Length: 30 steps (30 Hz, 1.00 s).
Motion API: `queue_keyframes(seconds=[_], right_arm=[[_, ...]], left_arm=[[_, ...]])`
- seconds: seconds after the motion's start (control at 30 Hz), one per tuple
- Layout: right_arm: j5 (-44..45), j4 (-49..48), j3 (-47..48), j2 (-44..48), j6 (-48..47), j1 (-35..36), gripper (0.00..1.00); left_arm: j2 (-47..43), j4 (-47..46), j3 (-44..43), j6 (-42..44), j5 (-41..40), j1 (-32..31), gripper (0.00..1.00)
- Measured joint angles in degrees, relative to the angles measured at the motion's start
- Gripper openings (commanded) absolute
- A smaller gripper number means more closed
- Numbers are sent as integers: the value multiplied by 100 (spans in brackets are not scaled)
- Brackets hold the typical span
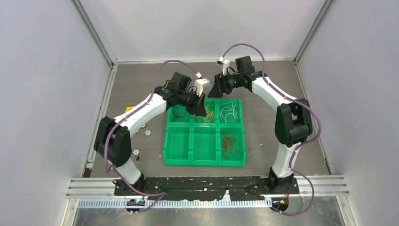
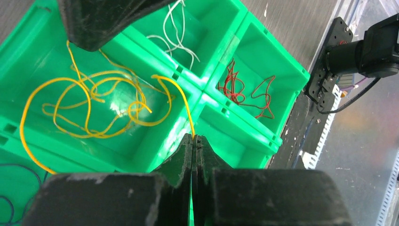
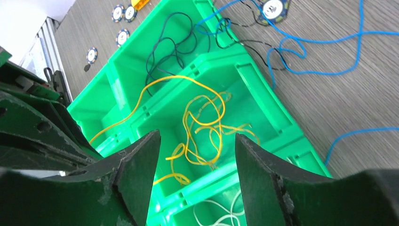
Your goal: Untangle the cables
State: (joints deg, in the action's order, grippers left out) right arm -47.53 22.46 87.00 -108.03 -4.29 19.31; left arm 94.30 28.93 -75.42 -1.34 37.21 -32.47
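A green six-compartment tray (image 1: 205,162) holds sorted cables: a yellow bundle (image 2: 89,101) in the far middle bin, white (image 2: 171,40) in the far right bin, red (image 2: 235,89) in the near right bin, and dark ones (image 3: 164,47) in the far left bin. My left gripper (image 2: 194,137) is shut on one yellow cable (image 2: 181,94). That cable arcs from the tips over the divider into the yellow bundle. My right gripper (image 3: 197,136) hangs open above the yellow bin (image 3: 207,127) with nothing between its fingers. Blue cables (image 3: 306,52) lie loose on the table beyond the tray.
Small round discs lie on the table left of the tray (image 1: 147,133), with more (image 3: 123,35) near its far corner. Both grippers hover close together over the tray's far row (image 1: 207,101). The near left and near middle bins (image 1: 193,143) look bare.
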Motion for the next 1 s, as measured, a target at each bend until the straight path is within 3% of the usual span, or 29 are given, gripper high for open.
queue_keyframes(seconds=[0.17, 0.2, 0.23, 0.27, 0.33, 0.73, 0.87, 1.0], right_arm=[[-22, 422, 0, 122, -332, -258, 65], [-22, 501, 2, 155, -389, -295, 65], [-26, 610, 24, 179, -463, -339, 66], [-33, 710, 57, 197, -520, -378, 66], [-44, 892, 149, 216, -638, -444, 67], [-144, 1530, 195, 623, -1143, -450, 68], [90, 1797, 284, 621, -1364, -188, 68], [481, 1794, 645, 479, -1340, 105, 72]], left_arm=[[516, -98, -516, 15, 17, -122, 0], [645, -146, -625, 17, 15, -131, 4], [750, -216, -693, 20, 9, -133, 16], [820, -286, -710, 39, -11, -142, 35], [868, -317, -710, 168, -90, -149, 50], [181, -326, -728, 772, -551, 72, 68], [-667, -455, -468, 306, -321, 765, 79], [-1290, -424, -407, 131, -293, 1565, 81]])
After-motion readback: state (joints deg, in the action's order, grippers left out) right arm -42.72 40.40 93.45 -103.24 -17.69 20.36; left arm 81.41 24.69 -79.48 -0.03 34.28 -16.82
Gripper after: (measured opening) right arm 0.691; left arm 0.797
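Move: My closed left hand holds a loop of the yellow cable. The middle far compartment, where the pile lies, is about 5 cm ahead of that hand and 13 cm below, straight in line. The dark cable lies in the compartment 13 cm left of the pile; the white cable is 12 cm right of it. The blue cable on the table is some 11 cm beyond the pile and 4 cm left. From my right hand, the yellow pile is roughly 6 cm back, 4 cm left and 13 cm below. I carry the yellow loop about 3 cm forward and 3 cm right over its pile, sinking a little, then open my left fingers wide and let go. That hand edges forward, then sweeps up and left some 12 cm each way, still forward too, its wrist turning nearly 30 degrees. My open, empty right hand backs about 5 cm right, then draws back towards its base and up before easing left again. ##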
